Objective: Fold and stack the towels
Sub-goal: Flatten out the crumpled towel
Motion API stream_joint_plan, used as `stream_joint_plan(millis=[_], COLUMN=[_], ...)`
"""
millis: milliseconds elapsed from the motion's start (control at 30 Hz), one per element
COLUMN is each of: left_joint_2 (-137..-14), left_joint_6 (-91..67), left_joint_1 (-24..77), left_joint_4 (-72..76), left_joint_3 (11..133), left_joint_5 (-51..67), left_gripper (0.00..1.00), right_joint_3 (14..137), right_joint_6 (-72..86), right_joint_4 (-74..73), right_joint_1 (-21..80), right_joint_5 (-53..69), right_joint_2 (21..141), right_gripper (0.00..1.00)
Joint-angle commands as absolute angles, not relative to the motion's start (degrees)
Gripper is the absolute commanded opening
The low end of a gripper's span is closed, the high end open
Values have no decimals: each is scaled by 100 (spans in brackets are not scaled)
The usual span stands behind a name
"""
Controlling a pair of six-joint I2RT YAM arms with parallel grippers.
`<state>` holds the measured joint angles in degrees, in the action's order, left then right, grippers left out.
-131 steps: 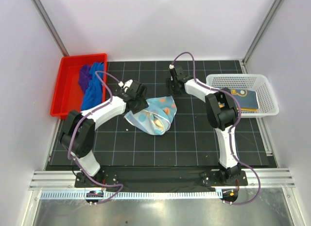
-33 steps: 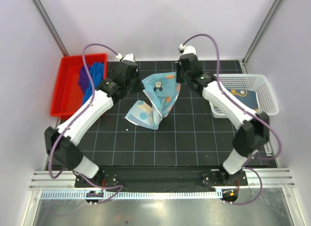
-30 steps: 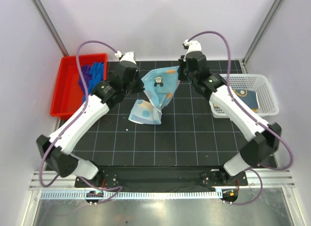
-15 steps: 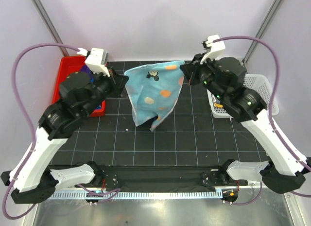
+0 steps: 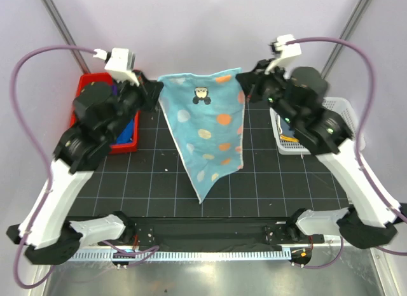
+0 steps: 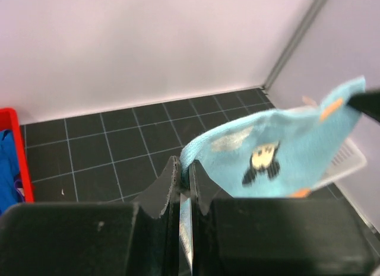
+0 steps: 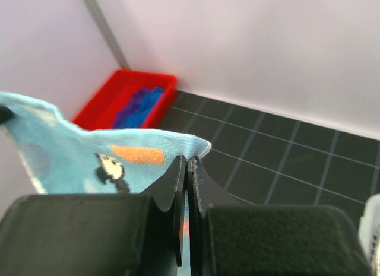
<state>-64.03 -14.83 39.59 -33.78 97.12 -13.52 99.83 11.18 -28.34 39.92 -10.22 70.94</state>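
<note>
A pale blue towel with orange and pale dots and a small black-and-white figure hangs spread in the air above the black gridded mat. My left gripper is shut on its top left corner, and the left wrist view shows the cloth pinched at the fingertips. My right gripper is shut on the top right corner. The top edge is taut between them and the lower part tapers to a point. A royal blue towel and a purple towel lie in the red tray.
The red tray sits at the back left, partly behind my left arm. A white mesh basket with a dark item inside stands at the back right. Pale walls enclose the mat on three sides.
Both arms have lifted and pulled apart. The pale blue towel has gone from a bunched drape near the mat to a flat sheet hanging stretched between the grippers.
</note>
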Motion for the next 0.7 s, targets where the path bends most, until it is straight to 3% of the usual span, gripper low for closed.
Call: stream_joint_plan(millis=[0, 67, 267, 433, 667], left_joint_2=[-7239, -7627, -9683, -11229, -12032], left_joint_6=[-1914, -2267, -2311, -2338, -2250], left_joint_1=[2740, 2349, 1609, 1099, 1011], left_joint_4=[-2718, -2244, -1442, -1099, -958], left_joint_3=[9406, 9325, 9799, 10773, 11268], left_joint_5=[-663, -72, 210, 535, 386], left_gripper=[0, 0, 0, 0, 0], right_joint_3=[9826, 9844, 10457, 12135, 12982], right_joint_6=[975, 1072, 1327, 1283, 1239], right_joint_4=[-2690, -2402, -1575, -1398, -941], right_joint_1=[3633, 3280, 2259, 2031, 1925], right_joint_5=[-1477, -1206, -475, -369, -501], right_joint_2=[8064, 8540, 10729, 12748, 13500], right_gripper=[1, 1, 1, 1, 1])
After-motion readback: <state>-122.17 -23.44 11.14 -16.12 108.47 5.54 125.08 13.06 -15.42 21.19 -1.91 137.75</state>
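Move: The turquoise towel hangs between the hands, a top corner shut in each gripper, its pointed lower corner about 14 cm back, 9 cm right and 38 cm below the left hand. The bare far end of the tabletop lies some 34 cm ahead of each hand, 2 or 3 cm left and roughly 42 cm below. The red bin is about 20 cm ahead and 28 cm left of the left hand; the white basket is 13 cm ahead and 33 cm right of the right hand; both are some 40 cm down. The towel's top edge is swept out and down over the table by both hands together, fast and easing off at the end: each travels about 32 cm forward towards the far end of the tabletop, the left sinking some 31 cm and the right 35. The fingers keep their pinch on the corners while both grippers tip down roughly 30 degrees. ##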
